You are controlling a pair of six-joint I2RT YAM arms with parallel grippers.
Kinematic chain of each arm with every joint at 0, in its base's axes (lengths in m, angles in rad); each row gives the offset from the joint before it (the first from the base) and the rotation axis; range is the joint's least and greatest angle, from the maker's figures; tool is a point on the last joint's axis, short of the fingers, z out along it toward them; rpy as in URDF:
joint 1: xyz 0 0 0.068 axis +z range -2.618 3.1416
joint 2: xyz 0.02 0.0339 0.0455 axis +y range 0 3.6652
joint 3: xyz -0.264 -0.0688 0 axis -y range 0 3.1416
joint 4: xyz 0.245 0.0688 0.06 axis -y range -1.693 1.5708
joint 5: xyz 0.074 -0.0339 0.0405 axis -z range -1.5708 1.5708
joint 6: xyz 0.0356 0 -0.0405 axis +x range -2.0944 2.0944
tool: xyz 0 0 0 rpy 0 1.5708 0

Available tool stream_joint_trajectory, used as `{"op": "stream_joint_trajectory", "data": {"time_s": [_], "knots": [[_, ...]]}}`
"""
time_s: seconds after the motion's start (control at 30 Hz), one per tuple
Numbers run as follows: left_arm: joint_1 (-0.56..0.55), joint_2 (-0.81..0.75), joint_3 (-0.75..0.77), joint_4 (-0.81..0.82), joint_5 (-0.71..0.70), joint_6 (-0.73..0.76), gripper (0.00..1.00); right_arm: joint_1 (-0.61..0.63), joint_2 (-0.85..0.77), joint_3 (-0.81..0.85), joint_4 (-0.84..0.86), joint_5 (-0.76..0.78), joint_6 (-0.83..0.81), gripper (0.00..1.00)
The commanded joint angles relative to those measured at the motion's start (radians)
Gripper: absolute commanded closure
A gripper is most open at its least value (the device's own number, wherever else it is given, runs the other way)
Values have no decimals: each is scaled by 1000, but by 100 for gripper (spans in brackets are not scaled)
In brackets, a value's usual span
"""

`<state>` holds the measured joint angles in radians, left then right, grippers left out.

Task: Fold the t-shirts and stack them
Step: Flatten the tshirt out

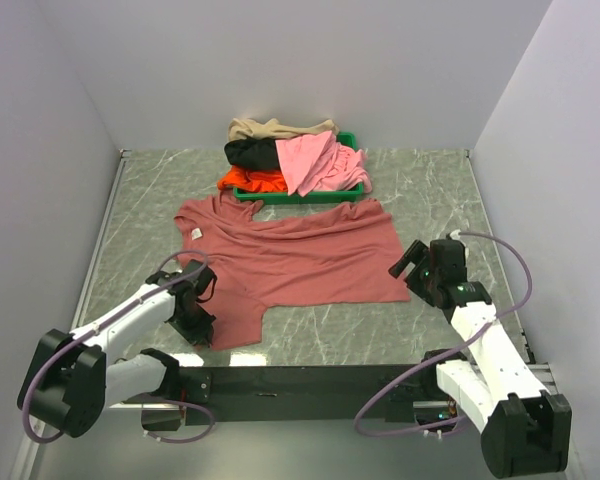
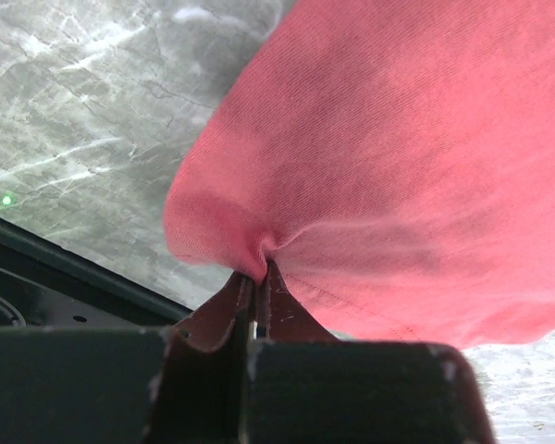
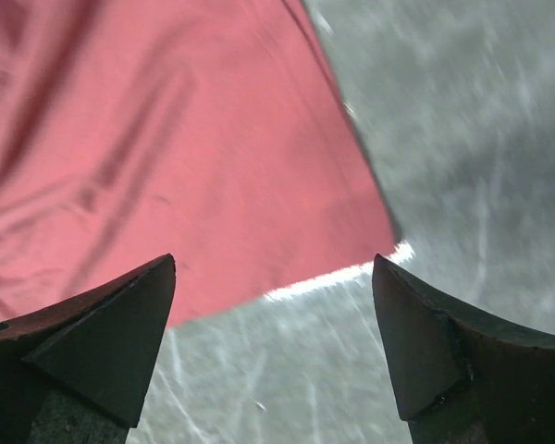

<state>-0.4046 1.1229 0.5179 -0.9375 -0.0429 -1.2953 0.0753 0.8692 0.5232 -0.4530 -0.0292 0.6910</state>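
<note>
A dusty brick-red t-shirt [image 1: 290, 258] lies spread on the marble table. My left gripper [image 1: 202, 322] is shut on its near-left corner, the cloth [image 2: 388, 176] bunching into the closed tips [image 2: 259, 270]. My right gripper [image 1: 408, 262] hovers open just off the shirt's near-right corner [image 3: 375, 222], nothing between its fingers [image 3: 134, 314]. Four more t-shirts are piled at the back: tan [image 1: 270, 128], black [image 1: 250, 152], light pink [image 1: 315, 162] and bright orange-red [image 1: 248, 181].
A shallow green tray [image 1: 300, 194] at the back holds the pile, with cloth spilling over its left side. White walls close in the table on three sides. The arms' black base rail [image 1: 310, 380] runs along the near edge.
</note>
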Motion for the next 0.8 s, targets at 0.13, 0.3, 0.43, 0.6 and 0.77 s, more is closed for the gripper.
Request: {"op": "stream_joint_trajectory", "data": {"time_s": [0.13, 0.3, 0.43, 0.6, 0.77], "knots": [[-2, -70, -13, 124, -97, 44, 99, -5, 16, -69, -63, 46, 41, 8], [-2, -120, -25, 155, -118, 45, 99, -2, 128, -69, 22, 34, 51, 18], [-2, -172, -50, 172, -117, 27, 100, 0, 256, -52, 85, 32, 59, 24], [-2, -215, -47, 152, -137, 24, 99, 24, 332, -29, 125, 55, 73, 50], [-2, -225, -10, 105, -156, -20, 99, 35, 341, -29, 142, 60, 76, 84]]}}
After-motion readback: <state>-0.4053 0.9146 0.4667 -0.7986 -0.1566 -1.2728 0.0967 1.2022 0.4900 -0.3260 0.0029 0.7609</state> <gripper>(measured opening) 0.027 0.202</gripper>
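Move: The near corner of the shirt's hem lies almost straight below the open right hand, about 8 cm down, perhaps 1 cm nearer and 1 cm right. The far end of that hem is about 20 cm ahead and 2 cm left, and the green basket about 29 cm ahead and 26 cm left. The left hand already pinches the sleeve's near edge. From it the shirt's label is about 28 cm ahead and 3 cm left, and the underarm corner some 9 cm ahead and 14 cm right. The right fingers close on the hem's near corner and pinch it, after the hand drops about 7 cm, first drawing back some 3 cm and then coming forward again, the fingers tipping steeper by about 15 degrees. The left hand keeps its pinch and draws the sleeve edge about 4 cm forward towards the label, rising slightly as its fingertips swing forward. ##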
